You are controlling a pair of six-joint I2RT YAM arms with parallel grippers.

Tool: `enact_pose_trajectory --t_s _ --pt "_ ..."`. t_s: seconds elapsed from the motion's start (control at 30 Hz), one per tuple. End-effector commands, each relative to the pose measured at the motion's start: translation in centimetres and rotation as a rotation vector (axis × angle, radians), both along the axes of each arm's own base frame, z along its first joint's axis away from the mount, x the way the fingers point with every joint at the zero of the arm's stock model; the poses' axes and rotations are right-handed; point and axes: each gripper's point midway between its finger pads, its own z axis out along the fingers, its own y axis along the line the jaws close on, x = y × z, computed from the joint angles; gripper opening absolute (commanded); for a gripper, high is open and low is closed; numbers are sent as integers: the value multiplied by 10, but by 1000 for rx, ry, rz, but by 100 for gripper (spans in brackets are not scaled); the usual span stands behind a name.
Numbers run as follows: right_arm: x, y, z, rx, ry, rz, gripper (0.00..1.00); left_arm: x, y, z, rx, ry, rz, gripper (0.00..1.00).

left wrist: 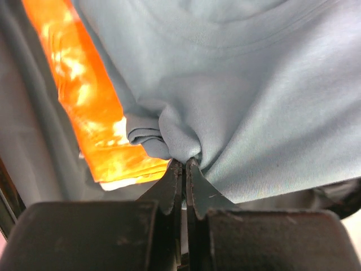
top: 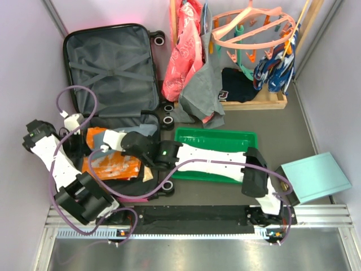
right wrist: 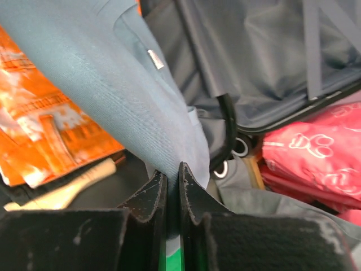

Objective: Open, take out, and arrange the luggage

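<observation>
The luggage (top: 110,73) lies open at the back left, its dark grey strapped lid lining facing up and its black wheels (top: 167,119) at the right. The near half holds orange packets (top: 110,165) and a blue-grey garment (top: 148,129). My left gripper (left wrist: 183,161) is shut on a bunched fold of that garment (left wrist: 254,101), beside an orange packet (left wrist: 90,101). My right gripper (right wrist: 172,169) is shut on another edge of the same garment (right wrist: 113,84), which rises taut from its jaws. In the top view both grippers (top: 115,138) (top: 135,145) are apart, at either side of the near half.
A green tray (top: 214,138) lies under the right arm. A pale teal box (top: 316,176) sits at the near right. A wooden crate (top: 254,103) at the back holds dark clothes, with pink bags (top: 183,51), a grey garment (top: 200,93) and a coral peg hanger (top: 254,28) over it.
</observation>
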Motion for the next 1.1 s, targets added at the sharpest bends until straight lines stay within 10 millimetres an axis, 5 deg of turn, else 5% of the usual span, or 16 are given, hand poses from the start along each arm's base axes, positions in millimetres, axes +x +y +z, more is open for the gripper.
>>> enact_pose_trajectory --t_s 0.0,0.33,0.6,0.87,1.07 --pt "21 -43 70 77 -56 -76 0 14 -8 31 -10 -82 -50 0" --pt "37 -98 100 104 -45 -154 0 56 -75 80 -6 -212 -151 0" --pt "40 -170 122 152 -2 -245 0 85 -125 124 -97 -306 -246 0" --pt "36 -267 110 151 65 -379 0 94 -218 134 -210 -333 -447 0" --pt "32 -315 87 143 108 -456 0 91 -303 104 -244 -243 -634 0"
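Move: Both hands already hold the grey-blue shirt above the open suitcase. The green tray they carry it to lies about 51 cm right, 5 cm ahead and 17 cm below the left hand, and some 32 cm right, 3 cm ahead and 24 cm below the right. From the right hand, the orange garment is roughly 10 cm left, 2 cm ahead and 20 cm down; the wooden handle, about 4 cm right, level fore and aft, 21 cm down. Rightwards and rising, both hands sweep the shirt about 27 cm across the suitcase towards the green tray, climbing early by some 10 cm while the left also reaches 7 or 8 cm forward. The left wrist turns clockwise about 35 degrees, the right about 20; both grippers stay shut on the cloth. ##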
